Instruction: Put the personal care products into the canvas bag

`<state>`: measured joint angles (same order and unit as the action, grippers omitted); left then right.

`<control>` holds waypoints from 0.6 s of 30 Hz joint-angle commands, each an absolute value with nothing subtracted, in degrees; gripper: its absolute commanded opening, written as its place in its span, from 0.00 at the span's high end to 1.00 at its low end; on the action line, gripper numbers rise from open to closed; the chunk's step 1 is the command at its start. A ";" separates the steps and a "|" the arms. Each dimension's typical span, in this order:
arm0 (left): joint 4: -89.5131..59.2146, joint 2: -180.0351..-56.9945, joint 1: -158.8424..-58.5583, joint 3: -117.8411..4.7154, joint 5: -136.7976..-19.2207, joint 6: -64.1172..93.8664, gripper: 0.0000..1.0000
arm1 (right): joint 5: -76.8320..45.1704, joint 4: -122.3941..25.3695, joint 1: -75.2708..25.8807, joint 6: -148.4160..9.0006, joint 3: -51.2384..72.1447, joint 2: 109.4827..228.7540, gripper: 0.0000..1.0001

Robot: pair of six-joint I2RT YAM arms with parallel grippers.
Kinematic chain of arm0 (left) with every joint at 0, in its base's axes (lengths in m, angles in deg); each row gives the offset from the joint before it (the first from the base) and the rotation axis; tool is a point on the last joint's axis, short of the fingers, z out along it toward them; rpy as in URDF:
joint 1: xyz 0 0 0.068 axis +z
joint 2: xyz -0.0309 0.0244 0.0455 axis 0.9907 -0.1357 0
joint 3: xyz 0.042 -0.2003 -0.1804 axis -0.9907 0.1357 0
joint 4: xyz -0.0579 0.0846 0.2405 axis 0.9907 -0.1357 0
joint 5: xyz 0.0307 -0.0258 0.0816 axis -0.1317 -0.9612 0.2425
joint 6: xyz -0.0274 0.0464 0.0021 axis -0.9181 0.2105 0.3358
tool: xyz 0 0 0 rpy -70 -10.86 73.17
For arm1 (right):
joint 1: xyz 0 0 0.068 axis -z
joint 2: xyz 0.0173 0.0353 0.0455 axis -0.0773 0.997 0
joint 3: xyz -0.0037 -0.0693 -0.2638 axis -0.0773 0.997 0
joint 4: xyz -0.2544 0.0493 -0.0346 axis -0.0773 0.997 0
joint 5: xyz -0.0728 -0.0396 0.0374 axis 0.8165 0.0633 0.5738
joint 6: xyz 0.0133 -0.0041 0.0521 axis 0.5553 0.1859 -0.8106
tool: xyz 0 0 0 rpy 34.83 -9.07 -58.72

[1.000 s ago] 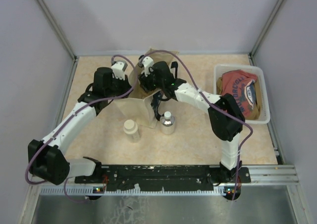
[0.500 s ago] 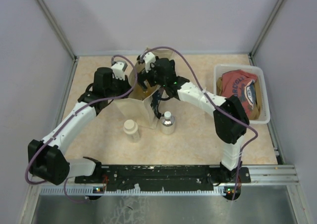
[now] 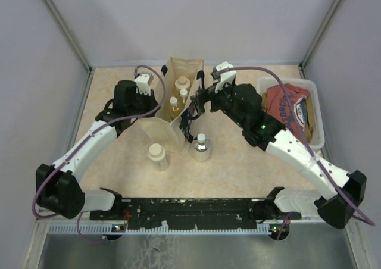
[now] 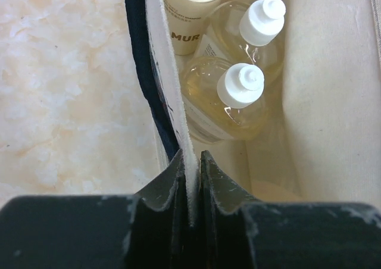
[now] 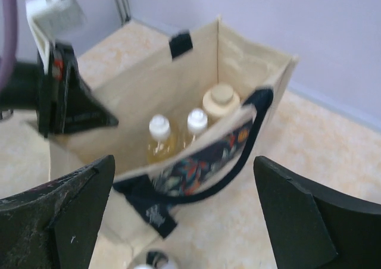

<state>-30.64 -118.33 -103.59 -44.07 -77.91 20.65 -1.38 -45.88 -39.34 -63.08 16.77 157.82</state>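
Note:
The canvas bag [image 3: 186, 65] stands open at the back centre of the table. Inside it are two amber bottles [image 4: 241, 87] [image 4: 262, 22] and a cream jar [image 5: 220, 101]. My left gripper [image 4: 190, 159] is shut on the bag's near-left rim and holds it up. Just right of the bag's mouth my right gripper [image 3: 199, 97] hangs open and empty, looking down at the bag [image 5: 131, 102] from above. A second cream jar [image 3: 157, 155] and a round clear bottle [image 3: 201, 147] stand on the table in front of the bag.
A white tub [image 3: 262, 87] holding a red shirt [image 3: 289, 108] sits at the right edge. The bag's dark strap [image 5: 250, 132] loops over its right side. Walls close the table at the back and both sides.
My right gripper opened over the bag and drew back to the right, out of its mouth. The bag's contents now show from above. The left gripper kept its hold.

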 commanded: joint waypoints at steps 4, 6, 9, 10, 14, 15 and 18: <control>-28.59 -119.16 -103.54 -45.74 -77.69 20.73 1.00 | -3.09 -41.34 -40.43 -68.77 33.58 150.21 0.01; -28.75 -118.90 -103.55 -45.74 -77.39 20.82 1.00 | -3.10 -41.20 -41.41 -68.91 36.60 149.26 0.01; -29.17 -118.32 -103.51 -45.74 -76.82 20.80 1.00 | -1.71 -39.08 -43.12 -68.69 37.96 149.70 0.01; -29.20 -118.08 -103.49 -45.70 -76.70 20.80 1.00 | -1.10 -38.08 -43.75 -68.47 37.81 150.25 0.01; -29.38 -117.33 -103.50 -45.42 -76.58 20.61 1.00 | -0.05 -35.94 -45.84 -68.50 36.54 152.46 0.01; -29.43 -117.13 -103.58 -45.27 -76.54 20.53 1.00 | -0.05 -35.79 -46.30 -68.72 36.26 153.09 0.01; -29.47 -116.52 -103.56 -44.89 -76.53 20.46 1.00 | 0.34 -34.27 -47.54 -69.08 34.57 155.32 0.01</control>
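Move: The silver bottle stands almost straight below the right hand, about 25 cm down, some 4 cm nearer the base and 1 cm to the left. The white-capped cream bottle is about 16 cm to the left of the silver one and 3 cm farther back. The canvas bag's middle lies roughly 10 cm ahead of the right hand and 12 cm left. From the left hand, the silver bottle is about 9 cm back, 16 cm right and 10 cm below. Down, and back towards the base, the empty right hand leaves the bag's side and drops about 19 cm towards the silver bottle, drawing back some 8 cm; it sinks fast, then eases near the end. Its fingers stay wide open while the wrist tips them down by around 25 degrees. The left hand stays, still pinching the bag's rim. ##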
